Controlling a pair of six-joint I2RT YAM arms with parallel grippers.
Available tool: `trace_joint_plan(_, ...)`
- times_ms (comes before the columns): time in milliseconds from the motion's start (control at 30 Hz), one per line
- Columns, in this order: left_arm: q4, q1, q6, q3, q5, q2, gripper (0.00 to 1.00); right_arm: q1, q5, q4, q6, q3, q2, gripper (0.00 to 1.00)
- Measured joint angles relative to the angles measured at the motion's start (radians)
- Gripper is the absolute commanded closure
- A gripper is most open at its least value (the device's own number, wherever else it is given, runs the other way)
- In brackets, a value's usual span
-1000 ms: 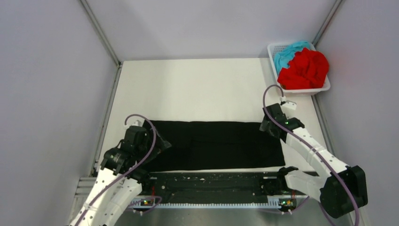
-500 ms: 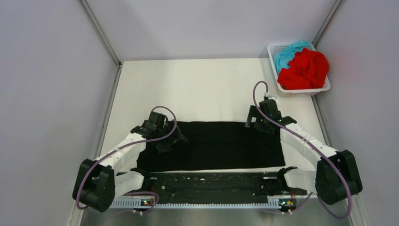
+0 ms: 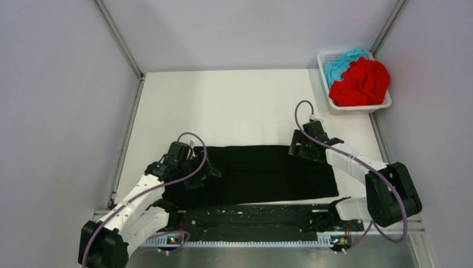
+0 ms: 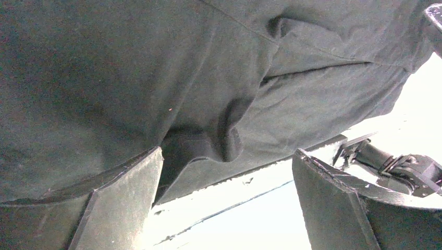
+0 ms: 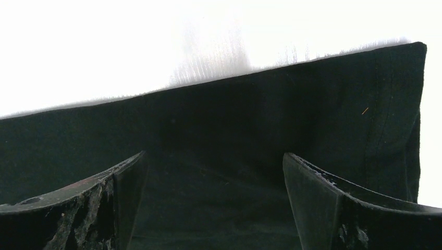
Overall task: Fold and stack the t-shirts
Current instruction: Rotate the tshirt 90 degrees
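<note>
The black t-shirt [image 3: 256, 173] lies folded into a wide flat band near the table's front edge. My left gripper [image 3: 199, 170] hovers open over the shirt's left part; in the left wrist view the cloth [image 4: 208, 78] fills the frame, its near hem between the spread fingers [image 4: 120, 198]. My right gripper [image 3: 300, 149] is open over the shirt's far right corner; the right wrist view shows the cloth [image 5: 234, 130] and its far edge beyond the fingers [image 5: 323, 203]. The red t-shirt [image 3: 361, 82] and teal-blue t-shirt [image 3: 340, 62] lie crumpled in the basket.
The white mesh basket [image 3: 329, 58] stands at the table's far right corner. White walls close the table [image 3: 234, 106] on the left, back and right. The arms' black base rail [image 3: 251, 220] runs along the near edge.
The left arm swung from the shirt's left end in over the cloth, coming down slightly. The right gripper moved left and a little farther onto the shirt's far right corner.
</note>
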Motion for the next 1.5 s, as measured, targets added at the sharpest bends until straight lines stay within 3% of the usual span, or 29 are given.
trace_joint_plan(167,-0.018,-0.002,0.014,0.002,-0.05,0.035,0.01,0.0,0.005,0.006,0.007,0.0,0.006,0.01)
trace_joint_plan(400,0.031,0.027,-0.038,0.064,-0.11,0.278,0.01,0.0,0.023,0.03,0.007,0.008,0.035,0.01)
trace_joint_plan(500,0.049,0.081,-0.06,0.175,-0.088,0.454,0.01,0.0,0.025,0.033,0.01,0.012,0.042,0.01)
trace_joint_plan(600,0.046,0.121,-0.042,0.421,-0.092,0.715,0.01,-0.001,0.015,0.042,0.019,0.012,0.043,0.01)
trace_joint_plan(800,0.122,0.135,0.029,1.214,-0.057,1.316,0.01,0.012,-0.051,0.132,0.04,-0.068,-0.031,0.01)
trace_joint_plan(900,0.192,0.134,0.041,1.602,0.012,1.581,0.01,0.077,-0.112,0.17,0.074,-0.112,-0.076,0.01)
trace_joint_plan(1033,0.362,0.13,-0.028,1.89,0.103,1.811,0.01,0.226,-0.182,0.208,0.111,-0.101,-0.039,0.01)
trace_joint_plan(1133,0.518,0.117,-0.122,1.996,0.125,1.92,0.01,0.369,-0.217,0.21,0.112,-0.025,0.05,0.01)
trace_joint_plan(1267,0.623,0.105,-0.166,2.01,0.095,1.952,0.01,0.515,-0.296,0.208,0.09,0.062,0.145,0.01)
trace_joint_plan(1500,0.608,0.105,-0.001,1.985,0.023,1.924,0.01,0.559,-0.409,0.18,0.03,0.112,0.197,0.01)
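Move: The folded black t-shirt lies crosswise under both hands. Its middle is about 20 cm right of the left hand, level with it and roughly 4 cm below; from the right hand it is some 24 cm left, 9 cm back and a centimetre or so below. The shirt's far right corner sits about 11 cm right and 5 cm ahead of the right hand, and the laundry basket some 35 cm ahead and 20 cm right. The shirt is swung clockwise by both hands, fingers staying wide open: the left sinks 3.5 cm onto its left part and sweeps it forward about 50 cm to the far table edge, veering right as its fingers tilt up. The right first holds almost still on the cloth, then drags its end left some 20 cm and back 11, turning counter-clockwise about 45 degrees. ##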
